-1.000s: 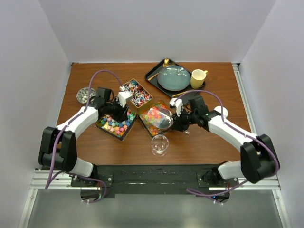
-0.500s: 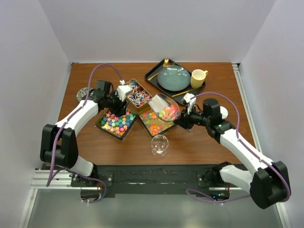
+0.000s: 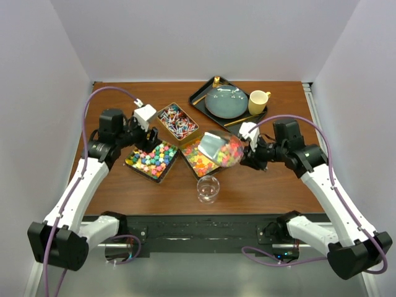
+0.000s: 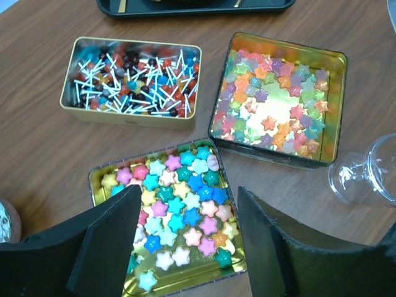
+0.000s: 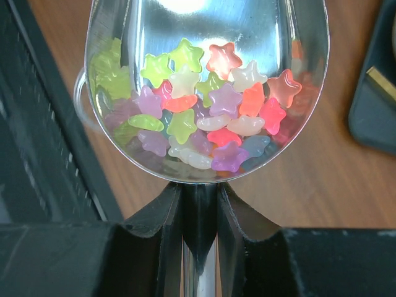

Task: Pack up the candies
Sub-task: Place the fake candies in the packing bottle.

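Note:
Three gold tins hold the candies: multicoloured stars (image 3: 151,159) (image 4: 179,210), translucent gummy stars (image 3: 195,159) (image 4: 275,102), and red-white-blue stick ones (image 3: 177,121) (image 4: 133,77). My left gripper (image 3: 150,137) (image 4: 187,201) hangs open above the multicoloured tin, with nothing between its fingers. My right gripper (image 3: 250,154) (image 5: 199,197) is shut on the handle of a metal scoop (image 3: 223,148) (image 5: 207,37). The scoop is full of gummy stars (image 5: 207,111) and hovers right of the gummy tin. A small clear glass jar (image 3: 208,189) (image 4: 371,173) stands just in front of it.
At the back, a black tray (image 3: 199,99) carries a blue-grey plate (image 3: 226,102) and a yellow mug (image 3: 258,102). A round patterned object (image 4: 5,223) lies left of the multicoloured tin. White walls close the table on three sides.
My right gripper has lifted the scoop out of the gummy tin, loaded, and carried it right. My left gripper has drawn back from the tins and its jaws have opened wider.

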`<state>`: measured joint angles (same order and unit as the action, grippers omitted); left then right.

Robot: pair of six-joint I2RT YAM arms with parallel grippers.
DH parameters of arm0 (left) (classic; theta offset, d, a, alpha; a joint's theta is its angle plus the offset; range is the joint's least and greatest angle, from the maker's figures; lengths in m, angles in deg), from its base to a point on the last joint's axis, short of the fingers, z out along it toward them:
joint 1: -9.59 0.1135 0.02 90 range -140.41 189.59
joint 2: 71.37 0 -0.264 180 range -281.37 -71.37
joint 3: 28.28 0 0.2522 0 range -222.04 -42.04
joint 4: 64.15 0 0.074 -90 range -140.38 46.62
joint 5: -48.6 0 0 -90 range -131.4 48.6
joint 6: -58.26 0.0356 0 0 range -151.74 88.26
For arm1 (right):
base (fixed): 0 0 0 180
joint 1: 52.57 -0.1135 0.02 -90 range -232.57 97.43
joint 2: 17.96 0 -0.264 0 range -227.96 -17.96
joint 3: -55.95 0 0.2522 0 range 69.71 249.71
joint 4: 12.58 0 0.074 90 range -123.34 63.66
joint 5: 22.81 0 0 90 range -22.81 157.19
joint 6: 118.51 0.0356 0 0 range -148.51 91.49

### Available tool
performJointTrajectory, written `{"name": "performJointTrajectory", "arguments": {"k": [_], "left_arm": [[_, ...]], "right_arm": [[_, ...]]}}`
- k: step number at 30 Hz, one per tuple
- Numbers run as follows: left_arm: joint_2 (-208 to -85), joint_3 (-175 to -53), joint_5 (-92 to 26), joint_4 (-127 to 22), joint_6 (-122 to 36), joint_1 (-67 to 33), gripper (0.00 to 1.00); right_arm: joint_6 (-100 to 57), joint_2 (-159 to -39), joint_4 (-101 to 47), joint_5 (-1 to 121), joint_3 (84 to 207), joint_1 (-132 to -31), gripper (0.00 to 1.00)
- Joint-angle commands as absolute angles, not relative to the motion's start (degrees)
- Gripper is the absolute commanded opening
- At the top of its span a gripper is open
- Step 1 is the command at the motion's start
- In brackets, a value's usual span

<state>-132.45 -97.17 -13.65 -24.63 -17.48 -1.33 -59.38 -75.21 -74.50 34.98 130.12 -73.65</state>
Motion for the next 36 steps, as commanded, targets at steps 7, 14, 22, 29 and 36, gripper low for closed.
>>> {"name": "performJointTrajectory", "arguments": {"k": [7,14,22,29,36], "left_arm": [[-126.04,-89.76,-10.99,-28.67,-24.44,4.57,0.7],[-123.75,-86.78,-9.76,-31.84,-26.47,9.32,0.7],[-122.78,-84.84,-9.58,-31.75,-25.77,9.59,0.7],[-122.61,-84.4,-9.84,-32.63,-25.94,9.59,0.7],[-122.25,-83.7,-9.93,-33.24,-26.03,9.59,0.7]], "right_arm": [[-78.07,-72.71,-89.62,44.59,133.69,-73.58,0.0],[-84.49,-74.12,-91.73,48.74,136.95,-73.58,0.0],[-86.17,-75.88,-94.37,47.85,140.03,-74.89,0.0],[-85.47,-77.55,-94.98,51.1,140.03,-80.59,0.0],[-83.71,-79.57,-93.93,55.15,140.55,-85.0,0.0]]}}
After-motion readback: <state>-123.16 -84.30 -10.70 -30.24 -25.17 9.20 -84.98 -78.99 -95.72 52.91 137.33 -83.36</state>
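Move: The packing bottle, where the loaded scoop is headed, stands about 13 cm left of the right hand, some 7 cm back and 12 cm below it. The scoop's bowl sits 9 cm left of that hand and 4 cm ahead, slightly lower. The clear-candy tin lies 16 cm left and 10 cm ahead, the star-candy tin about 35 cm left and 9 cm ahead, both some 17 cm below. From the left hand the bottle is roughly 21 cm right and 14 cm back. The candy-filled scoop, still gripped at its handle, swings back towards the bottle, its mouth dipping as the right hand turns counter-clockwise and tips its left side down, some 30 degrees in all. That hand itself first goes about 6 cm right, dipping and coming back up, then eases 2 cm left, back and down. The empty left hand shifts about 5 cm left and 3 cm down, then waits with its fingers open. ##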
